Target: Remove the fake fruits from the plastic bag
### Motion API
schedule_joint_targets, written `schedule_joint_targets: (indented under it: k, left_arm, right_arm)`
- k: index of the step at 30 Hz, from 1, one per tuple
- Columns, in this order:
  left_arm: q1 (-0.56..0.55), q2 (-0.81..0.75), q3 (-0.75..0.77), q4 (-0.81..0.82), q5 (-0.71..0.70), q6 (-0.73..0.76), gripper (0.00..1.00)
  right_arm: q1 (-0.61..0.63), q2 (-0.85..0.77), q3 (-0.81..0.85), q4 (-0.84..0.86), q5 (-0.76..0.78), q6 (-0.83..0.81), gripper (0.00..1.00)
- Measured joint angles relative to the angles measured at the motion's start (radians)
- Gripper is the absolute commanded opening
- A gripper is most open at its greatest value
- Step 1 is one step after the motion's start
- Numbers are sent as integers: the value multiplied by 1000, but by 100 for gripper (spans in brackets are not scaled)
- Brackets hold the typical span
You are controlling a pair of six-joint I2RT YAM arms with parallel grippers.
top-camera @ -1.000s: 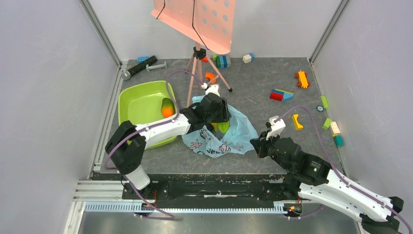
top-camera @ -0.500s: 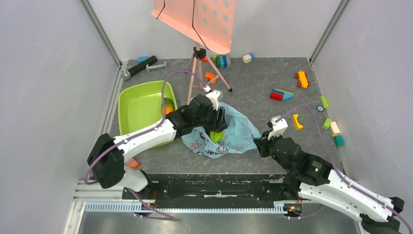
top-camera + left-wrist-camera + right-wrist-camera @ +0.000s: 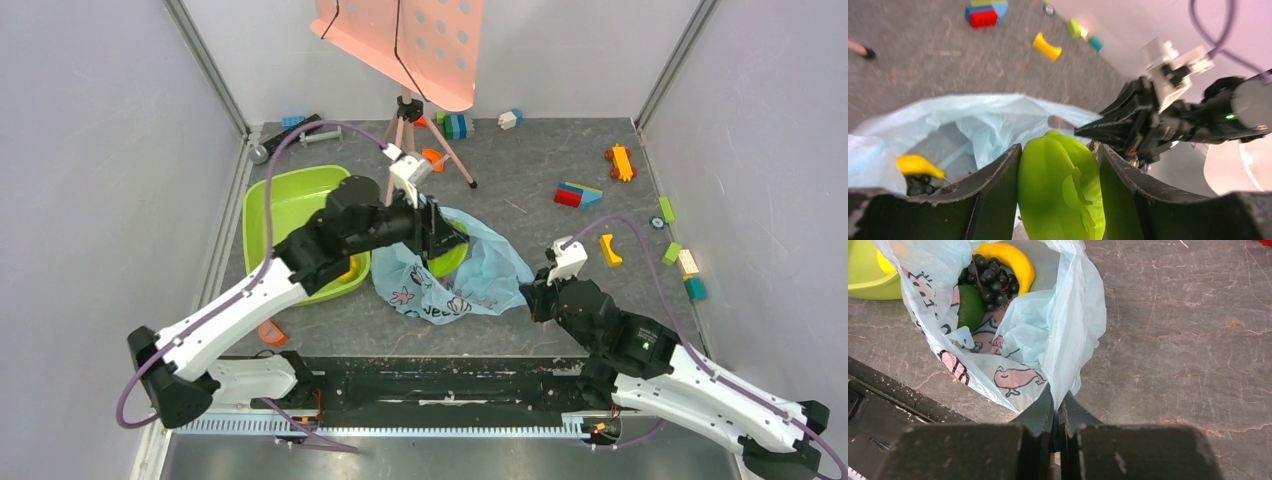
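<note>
The light-blue plastic bag (image 3: 485, 268) lies on the table mid-front, its mouth open. My left gripper (image 3: 443, 245) is shut on a glossy light-green fruit (image 3: 1058, 190) and holds it just above the bag's mouth; the fruit also shows in the top view (image 3: 449, 263). My right gripper (image 3: 1058, 405) is shut on the bag's near edge (image 3: 1068, 340), at the bag's right corner in the top view (image 3: 527, 290). Inside the bag lie a yellow banana (image 3: 1013, 257), a dark grape bunch (image 3: 990, 275) and a dark-green fruit (image 3: 970, 307).
The lime-green tub (image 3: 290, 205) stands left of the bag, with a yellow fruit (image 3: 349, 268) by its near rim under my left arm. A tripod (image 3: 405, 125) with a pink panel stands behind. Toy bricks (image 3: 578, 195) are scattered on the right. Walls close in both sides.
My left gripper has lifted the green fruit up out of the bag and drawn back slightly left, the arm rising high. The right gripper has kept its hold on the bag.
</note>
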Motion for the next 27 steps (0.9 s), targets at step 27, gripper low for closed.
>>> schedule_joint_targets:
  k: [27]
  left_arm:
    - [727,-292,-290,-210,-343,-80,45]
  right_arm:
    - [0,10,39,-5,5,-33,0]
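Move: The left hand, up high, already holds the green fruit; the green basin's middle is about 33 cm left, 14 cm ahead and 28 cm below. The lemon in the basin is some 26 cm left and 7 cm ahead. The bag sits nearly straight below, about 7 cm ahead, 26 cm down. From the right hand, still pinching the bag's rim, the basin lies roughly 50 cm left, 18 cm ahead and 13 cm lower. Left hand swings the green fruit 29 cm left towards the basin, arching up then down, turning 60 degrees counter-clockwise. ##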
